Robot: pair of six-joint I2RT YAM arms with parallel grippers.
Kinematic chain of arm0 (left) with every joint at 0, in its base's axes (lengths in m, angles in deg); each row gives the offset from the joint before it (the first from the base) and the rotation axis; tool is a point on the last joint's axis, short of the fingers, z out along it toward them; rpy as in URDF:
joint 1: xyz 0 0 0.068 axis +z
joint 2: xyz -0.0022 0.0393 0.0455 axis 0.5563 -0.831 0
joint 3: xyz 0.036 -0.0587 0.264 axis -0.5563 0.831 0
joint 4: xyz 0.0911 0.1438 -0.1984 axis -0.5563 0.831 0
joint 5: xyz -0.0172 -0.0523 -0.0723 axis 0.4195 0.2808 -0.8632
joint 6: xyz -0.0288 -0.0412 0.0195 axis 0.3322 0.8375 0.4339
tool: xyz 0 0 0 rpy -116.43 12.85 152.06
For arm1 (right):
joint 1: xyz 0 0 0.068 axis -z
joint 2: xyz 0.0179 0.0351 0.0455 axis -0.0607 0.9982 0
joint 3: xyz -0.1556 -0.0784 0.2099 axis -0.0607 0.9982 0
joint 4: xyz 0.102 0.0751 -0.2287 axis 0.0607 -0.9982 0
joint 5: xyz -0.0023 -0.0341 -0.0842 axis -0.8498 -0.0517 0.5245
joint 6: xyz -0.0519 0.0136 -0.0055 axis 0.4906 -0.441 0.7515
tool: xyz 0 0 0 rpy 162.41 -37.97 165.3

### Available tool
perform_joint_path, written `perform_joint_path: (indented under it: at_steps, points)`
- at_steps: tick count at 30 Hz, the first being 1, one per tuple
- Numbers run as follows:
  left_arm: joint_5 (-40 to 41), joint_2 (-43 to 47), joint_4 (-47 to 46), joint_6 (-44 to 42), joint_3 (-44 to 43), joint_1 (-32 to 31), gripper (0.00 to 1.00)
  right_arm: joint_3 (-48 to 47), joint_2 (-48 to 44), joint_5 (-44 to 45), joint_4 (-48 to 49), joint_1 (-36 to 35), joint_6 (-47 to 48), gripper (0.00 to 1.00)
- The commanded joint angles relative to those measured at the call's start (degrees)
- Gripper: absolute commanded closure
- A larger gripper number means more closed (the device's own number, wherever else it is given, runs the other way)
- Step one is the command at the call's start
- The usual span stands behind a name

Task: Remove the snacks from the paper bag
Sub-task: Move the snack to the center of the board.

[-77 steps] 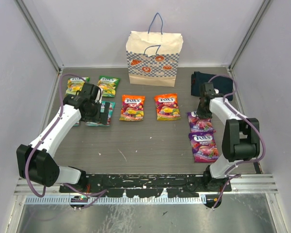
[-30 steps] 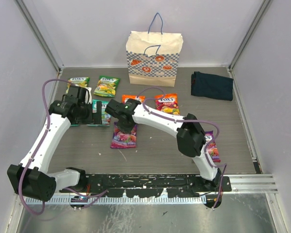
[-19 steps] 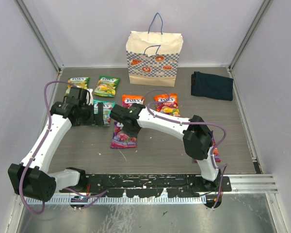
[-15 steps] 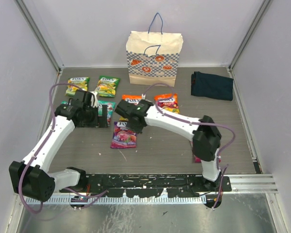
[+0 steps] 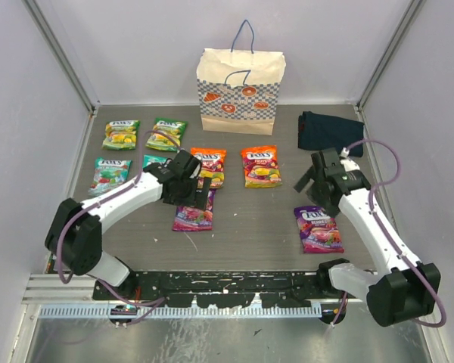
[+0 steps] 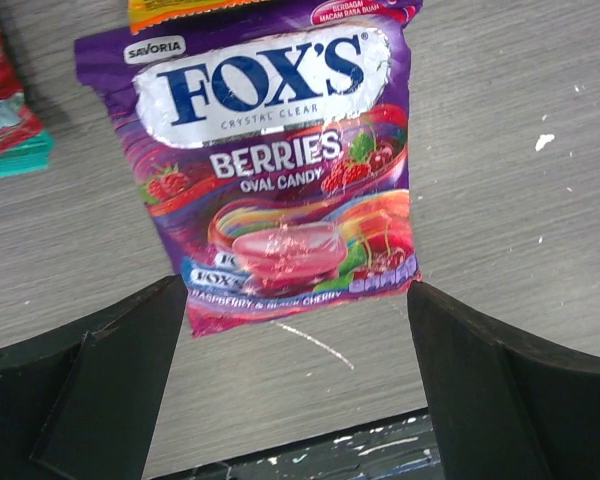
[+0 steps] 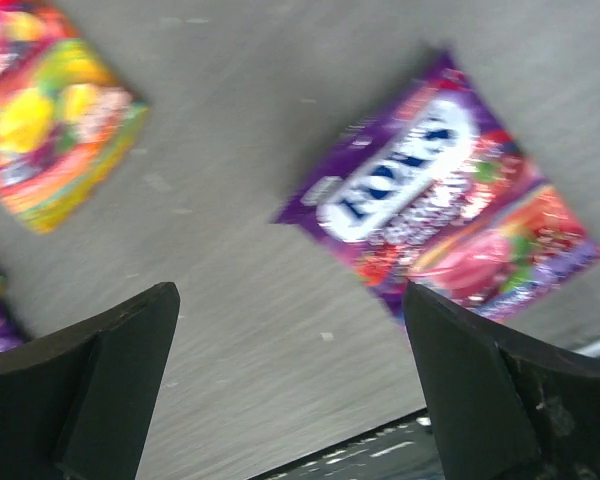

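The paper bag (image 5: pixel 240 92) stands upright at the back wall. Several snacks lie flat on the table: two green packets (image 5: pixel 121 134) (image 5: pixel 169 134), a teal one (image 5: pixel 111 172), two orange ones (image 5: pixel 209 165) (image 5: pixel 260 165) and two purple ones (image 5: pixel 193 218) (image 5: pixel 318 228). My left gripper (image 5: pixel 199 198) is open and empty, just above the left purple packet (image 6: pixel 280 170). My right gripper (image 5: pixel 312 184) is open and empty above bare table, between an orange packet (image 7: pixel 55 130) and the right purple packet (image 7: pixel 450 240).
A dark navy folded cloth (image 5: pixel 331 133) lies at the back right, just behind my right arm. A second teal packet (image 5: pixel 153 160) is partly hidden by my left arm. Walls close in the table on three sides.
My right arm has swung from the table's middle back to the right side, leaving a purple packet lying in the middle. My left gripper has moved right, over that packet.
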Motion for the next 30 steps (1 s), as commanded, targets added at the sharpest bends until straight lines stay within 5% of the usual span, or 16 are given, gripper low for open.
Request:
perform_joint_path:
  at_steps: [1, 9, 18, 30]
  points:
    - [1.19, -3.16, -5.74, 3.1, -2.64, -1.12, 0.05, 8.11, -2.71, -2.61, -2.2, 6.72, 7.98, 0.0]
    - [2.09, -6.57, -8.82, 0.55, -1.14, -1.49, 0.06, 18.45, 3.37, -5.63, 7.92, 16.43, 9.33, 0.0]
    - [-0.79, -5.13, -13.69, 3.27, 5.52, -1.52, 0.06, 24.12, 7.08, -9.28, 17.97, 16.95, 6.5, 0.0]
    - [-0.35, -0.37, -13.11, 10.1, 12.62, -6.34, 0.08, 28.08, 6.95, -12.32, 22.74, -3.0, -16.74, 0.0]
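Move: The centre purple snack is almost straight under the left hand, about 8 cm down, its middle 1 cm ahead and 1 cm left. From that hand, the left orange snack is some 14 cm ahead and 3 cm right, the near teal snack 13 cm ahead and 12 cm left. The right purple snack lies about 5 cm back, 6 cm right and 13 cm below the right hand; from this hand, the right orange snack is some 14 cm ahead and 11 cm left. The right purple snack is met by the right hand's wide-open fingers, which drop 13 cm while swinging back and right, tipping some 20 degrees towards the base, then drag the snack about 6 cm left and a little forward, partly untipping. Onto the centre purple snack the left hand lowers its open fingertips 5 cm, edging forward and right, then draws back. ##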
